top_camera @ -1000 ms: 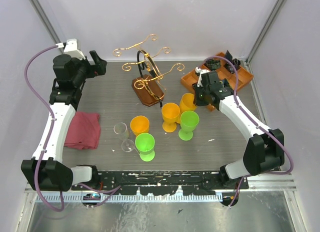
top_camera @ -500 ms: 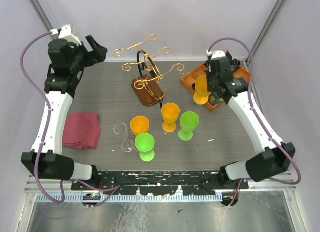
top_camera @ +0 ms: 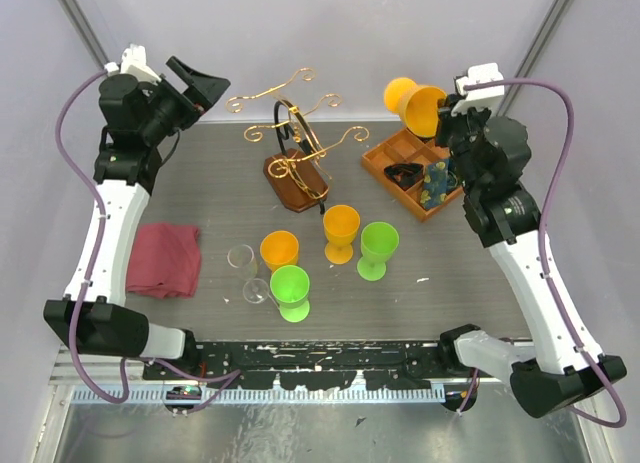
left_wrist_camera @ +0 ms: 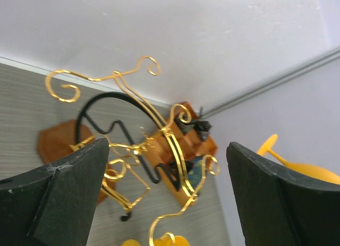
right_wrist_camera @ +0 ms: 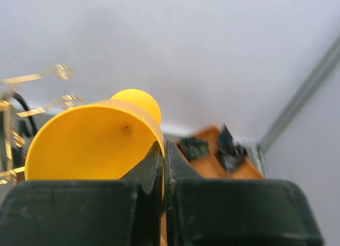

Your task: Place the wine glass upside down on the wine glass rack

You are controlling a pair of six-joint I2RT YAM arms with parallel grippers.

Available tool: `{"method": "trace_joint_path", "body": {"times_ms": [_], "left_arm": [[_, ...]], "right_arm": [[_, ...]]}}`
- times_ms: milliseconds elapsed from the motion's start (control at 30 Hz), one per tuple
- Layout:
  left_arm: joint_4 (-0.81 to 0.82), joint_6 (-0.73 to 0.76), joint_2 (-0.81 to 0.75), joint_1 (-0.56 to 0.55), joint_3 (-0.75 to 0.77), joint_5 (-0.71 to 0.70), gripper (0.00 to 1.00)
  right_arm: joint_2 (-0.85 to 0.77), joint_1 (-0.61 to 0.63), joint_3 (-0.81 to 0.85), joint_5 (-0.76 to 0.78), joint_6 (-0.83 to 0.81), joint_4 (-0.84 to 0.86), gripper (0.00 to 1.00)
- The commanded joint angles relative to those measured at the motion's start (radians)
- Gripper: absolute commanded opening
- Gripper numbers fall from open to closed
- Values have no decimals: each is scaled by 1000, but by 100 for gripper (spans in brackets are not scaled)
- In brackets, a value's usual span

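Observation:
My right gripper (top_camera: 447, 111) is shut on the rim of an orange wine glass (top_camera: 415, 101) and holds it high at the back right, tipped on its side with the foot toward the back wall. In the right wrist view the fingertips pinch the bowl wall (right_wrist_camera: 90, 142), one finger inside and one outside. The wine glass rack (top_camera: 296, 180), gold scrolled wire arms with a dark hoop on a brown base, stands at back centre, left of the glass. My left gripper (top_camera: 205, 88) hovers open at the back left, facing the rack (left_wrist_camera: 159, 124), nothing between its fingers.
An orange compartment tray (top_camera: 385, 163) with dark parts lies under the held glass. Two orange glasses (top_camera: 341, 228), two green glasses (top_camera: 379, 245) and two clear glasses (top_camera: 242, 258) stand mid-table. A red cloth (top_camera: 165, 258) lies at the left.
The right arm has lifted the orange glass from beside the tray up toward the back wall and tipped it sideways. The left arm has risen and turned its open gripper toward the rack.

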Motion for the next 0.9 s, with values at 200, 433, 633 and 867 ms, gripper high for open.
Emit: {"method": "trace_joint_path", "body": {"times_ms": [200, 433, 633, 867], "left_arm": [[239, -483, -117, -64, -151, -4, 99], [279, -695, -223, -78, -257, -133, 99], [294, -826, -261, -88, -327, -176, 99], [272, -876, -283, -104, -358, -182, 95]], "right_arm": [[45, 108, -211, -228, -43, 783, 1], [171, 211, -152, -260, -12, 871, 1], [264, 328, -120, -218, -23, 961, 1], [380, 438, -76, -160, -119, 1096, 1]]}}
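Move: The right hand holds the orange wine glass by its rim. The left gripper's open fingers are about 42 cm to its left, 6 cm farther out and roughly level; the rack is some 27 cm left, 10 cm ahead, its middle about 22 cm lower. The wooden box lies 14 cm ahead, 6 cm right and 42 cm below. From the left hand, the held glass is about 37 cm right, 2 cm nearer the robot, about level. Leftward, nearly level, the right hand carries the wine glass about 24 cm towards the open left gripper, still pinching the rim while its fingers swing counter-clockwise some 30 degrees and tip upward. The left hand draws back about 5 cm, shifts a little right and rises, rolling roughly 45 degrees so its left side drops; its fingers stay wide open. ##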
